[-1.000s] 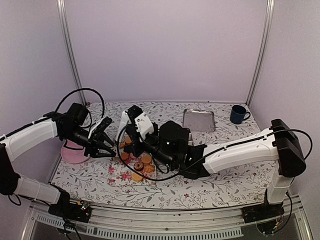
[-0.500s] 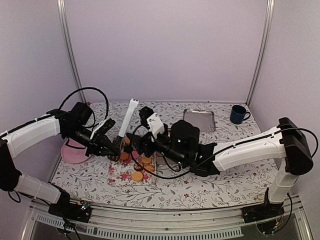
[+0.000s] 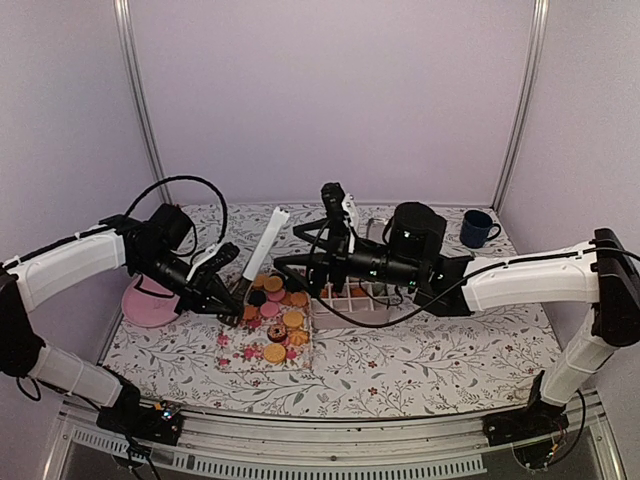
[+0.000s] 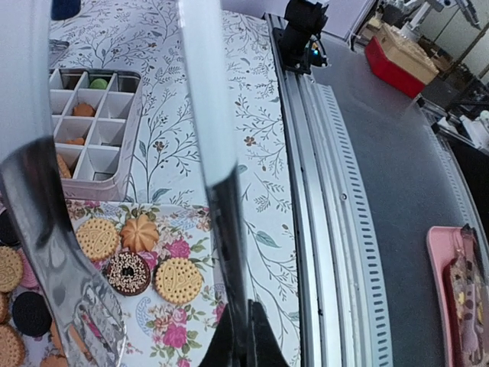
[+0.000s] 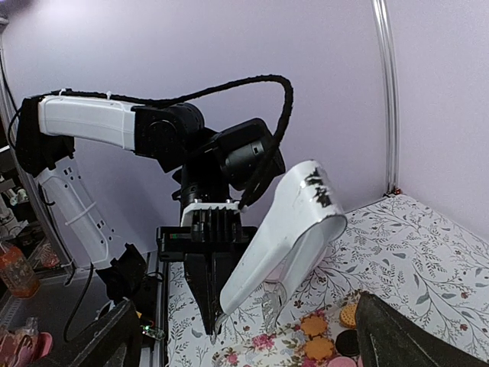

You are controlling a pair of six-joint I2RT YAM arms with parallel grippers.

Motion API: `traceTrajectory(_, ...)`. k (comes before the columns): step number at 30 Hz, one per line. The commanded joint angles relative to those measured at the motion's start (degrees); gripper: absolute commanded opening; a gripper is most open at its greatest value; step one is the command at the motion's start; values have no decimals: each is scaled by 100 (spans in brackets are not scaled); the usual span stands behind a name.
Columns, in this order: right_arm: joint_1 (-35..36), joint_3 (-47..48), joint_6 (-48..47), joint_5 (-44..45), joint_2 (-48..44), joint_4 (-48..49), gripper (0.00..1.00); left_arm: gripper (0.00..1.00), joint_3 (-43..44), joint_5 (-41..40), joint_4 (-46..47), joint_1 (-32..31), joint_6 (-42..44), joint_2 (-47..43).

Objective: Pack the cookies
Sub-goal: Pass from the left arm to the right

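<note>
The cookies [image 3: 278,320] lie on a floral mat [image 3: 232,352], mostly orange-tan rounds with black, pink and a chocolate-topped one [image 4: 126,273]. My left gripper [image 3: 235,292] is shut on one arm of a pair of white-handled metal tongs [image 3: 266,240], which slant up over the cookies. In the left wrist view that arm [image 4: 218,168] runs up from my shut left gripper [image 4: 246,348]. My right gripper [image 3: 298,246] hangs wide open just right of the tongs [image 5: 290,237], holding nothing. A clear compartment box [image 3: 356,320] next to the mat holds a few cookies [image 4: 98,82].
A pink plate [image 3: 148,306] sits at the left behind my left arm. A blue mug [image 3: 476,228] stands at the back right. The table's metal front rail [image 4: 336,229] runs beside the mat. The right arm stretches across above the box.
My right gripper has let go of the tongs, opened wide and drawn back to the right, uncovering the box. My left gripper has shut on the tongs and now holds them alone.
</note>
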Motion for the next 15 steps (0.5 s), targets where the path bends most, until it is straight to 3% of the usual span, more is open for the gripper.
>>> traceTrajectory(1, -233, 569, 381, -1127, 466, -184, 99, 0, 207, -46, -71, -195, 36, 12)
traceTrajectory(7, -236, 1003, 470, -1754, 920, -274, 99, 0, 218, -168, -84, -264, 72, 19)
traceTrajectory(15, -166, 1469, 817, -1965, 1417, -309, 74, 0, 176, -334, -2, -290, 84, 24)
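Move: The white handle of the tongs stands about 5 cm to the left of the open right gripper, level with it front to back and some 2 cm lower. From the left gripper, which already pinches the metal end, the handle's middle is roughly 4 cm ahead, 8 cm right and 11 cm up. Well below the right gripper, by about 28 to 30 cm, lie the cookie mat, 13 cm ahead and 11 cm left, and the divided box, 18 cm ahead and 9 cm right. Bring the right gripper left about 4.5 cm, easing down a little, onto the white handle of the tongs, so that the handle comes between its fingers; turn the wrist some 15 degrees counter-clockwise on the way and start closing the fingers near the end. Hold the left gripper nearly still, still pinching the metal end of the tongs. ##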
